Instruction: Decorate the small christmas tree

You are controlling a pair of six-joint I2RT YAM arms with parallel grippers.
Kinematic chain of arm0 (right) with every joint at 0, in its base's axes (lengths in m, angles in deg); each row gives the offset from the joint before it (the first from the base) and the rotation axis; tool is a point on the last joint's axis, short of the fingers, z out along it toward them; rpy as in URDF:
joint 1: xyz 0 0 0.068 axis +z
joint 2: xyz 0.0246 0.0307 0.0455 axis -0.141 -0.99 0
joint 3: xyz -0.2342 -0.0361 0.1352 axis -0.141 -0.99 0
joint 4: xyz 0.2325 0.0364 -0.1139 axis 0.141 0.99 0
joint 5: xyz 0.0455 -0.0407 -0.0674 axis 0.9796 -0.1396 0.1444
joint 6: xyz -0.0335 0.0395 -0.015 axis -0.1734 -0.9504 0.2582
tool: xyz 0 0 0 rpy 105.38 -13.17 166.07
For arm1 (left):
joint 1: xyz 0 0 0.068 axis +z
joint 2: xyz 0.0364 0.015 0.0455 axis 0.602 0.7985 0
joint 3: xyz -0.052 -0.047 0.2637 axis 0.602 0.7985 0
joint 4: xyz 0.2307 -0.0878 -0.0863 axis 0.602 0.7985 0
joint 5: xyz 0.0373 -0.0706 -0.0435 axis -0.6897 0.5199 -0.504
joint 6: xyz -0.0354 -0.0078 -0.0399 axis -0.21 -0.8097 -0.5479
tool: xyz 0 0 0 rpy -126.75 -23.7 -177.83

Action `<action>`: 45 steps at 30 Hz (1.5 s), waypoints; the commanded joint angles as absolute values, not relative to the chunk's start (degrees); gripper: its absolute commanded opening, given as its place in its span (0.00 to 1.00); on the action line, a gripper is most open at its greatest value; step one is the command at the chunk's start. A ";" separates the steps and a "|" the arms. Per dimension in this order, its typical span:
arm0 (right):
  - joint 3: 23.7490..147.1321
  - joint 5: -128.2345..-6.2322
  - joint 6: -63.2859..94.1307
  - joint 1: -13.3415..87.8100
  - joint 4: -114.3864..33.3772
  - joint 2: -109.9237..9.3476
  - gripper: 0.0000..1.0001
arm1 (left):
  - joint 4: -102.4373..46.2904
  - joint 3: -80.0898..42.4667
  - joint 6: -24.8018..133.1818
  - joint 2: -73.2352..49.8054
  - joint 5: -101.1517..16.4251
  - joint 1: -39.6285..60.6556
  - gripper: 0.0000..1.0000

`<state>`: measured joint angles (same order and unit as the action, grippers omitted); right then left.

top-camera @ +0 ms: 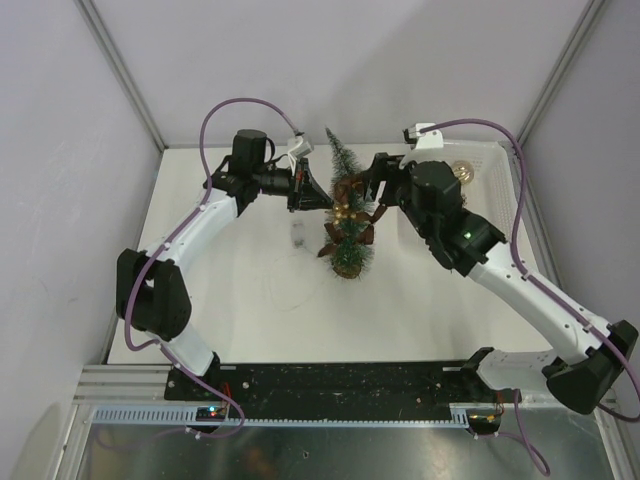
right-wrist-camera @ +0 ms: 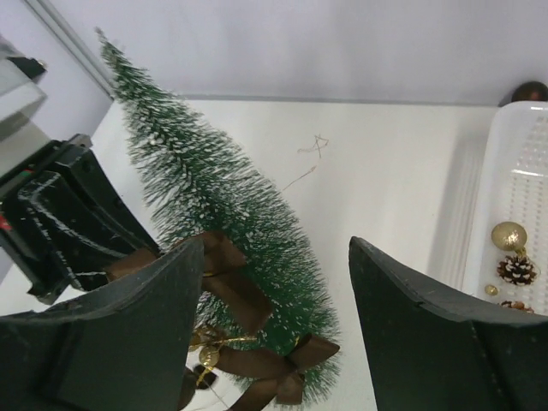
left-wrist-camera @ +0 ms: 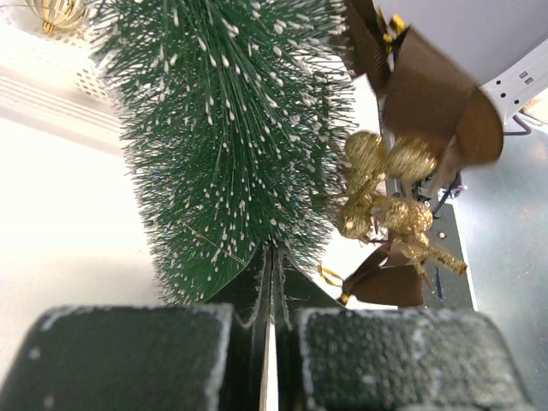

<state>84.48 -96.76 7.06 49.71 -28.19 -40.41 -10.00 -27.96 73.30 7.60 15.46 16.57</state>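
Note:
The small christmas tree (top-camera: 338,175) stands mid-table on its wooden base (top-camera: 348,265), its frosted green bristles filling the left wrist view (left-wrist-camera: 223,128). Brown ribbon bows with gold glitter balls (top-camera: 349,208) hang on its lower half; the balls (left-wrist-camera: 385,184) and the bows (right-wrist-camera: 248,300) show up close. My left gripper (top-camera: 318,196) is shut, its tips (left-wrist-camera: 272,257) pushed into the bristles from the left; I cannot tell whether bristles are pinched. My right gripper (top-camera: 367,188) is open just right of the tree, its jaws (right-wrist-camera: 276,248) spread wide over the bows with nothing between them.
A white mesh basket (top-camera: 490,165) stands at the back right. It holds a gold ball (right-wrist-camera: 509,235) and a pinecone (right-wrist-camera: 517,270). A loose thread (right-wrist-camera: 312,147) lies on the table behind the tree. A small clear item (top-camera: 298,235) lies left of the base.

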 commanded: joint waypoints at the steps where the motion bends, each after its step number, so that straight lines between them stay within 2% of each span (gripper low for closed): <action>1: 84.58 -95.51 6.31 49.38 -29.43 -36.94 0.74 | -11.03 -27.37 73.20 4.36 16.64 16.66 0.00; 9: 83.28 -93.71 5.73 49.36 -26.58 -32.28 0.74 | -11.00 -27.34 73.10 4.53 16.46 16.70 0.00; 11: 81.63 -90.86 5.83 49.38 -27.30 -30.09 0.70 | -11.00 -27.39 73.10 4.54 16.02 16.71 0.00; 13: 78.32 -84.38 6.07 49.36 -29.59 -27.41 0.64 | -11.00 -27.52 72.92 4.61 15.17 16.71 0.00; 17: 73.04 -74.46 4.32 49.64 -34.04 -24.66 0.44 | -11.07 -27.96 72.37 4.84 13.17 16.71 0.00; 21: 68.57 -69.57 1.30 51.76 -38.84 -26.39 0.18 | -11.08 -28.25 71.98 4.92 12.75 16.71 0.00; 25: 65.54 -68.39 0.08 54.47 -42.94 -27.79 0.06 | -11.11 -28.27 71.97 4.70 12.50 16.71 0.00; 33: 63.16 -66.63 0.01 55.56 -48.39 -32.37 0.00 | -11.11 -29.04 71.52 4.80 12.70 16.71 0.00; 45: 62.63 -87.05 3.51 58.27 -48.90 -38.78 0.00 | -11.10 -29.32 70.74 4.07 13.62 16.71 0.00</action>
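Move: Behind the tree's robot-facing side, the open right hand has the gold berries about 3 cm back, 6 cm left and 9 cm below it. The upper bow is some 2 cm back, 6 cm left and 3 cm below it; the lower-left ribbon lies 4 cm back, 10 cm left and 13 cm below. From the left hand, whose shut fingers are in the tree's needles, the berries are about 4 cm back, 3 cm right, level in height. Backing away from the upper bow, the right hand first rises about 3 cm, then swings left and down round the robot-facing side of the tree, turning some 30 degrees counter-clockwise while its empty fingers shut. From about 10 cm back it eases forward again, still sinking, shut tips coming close under the gold berries by the lower-left ribbon. The left hand keeps its shut fingers in the needles. ##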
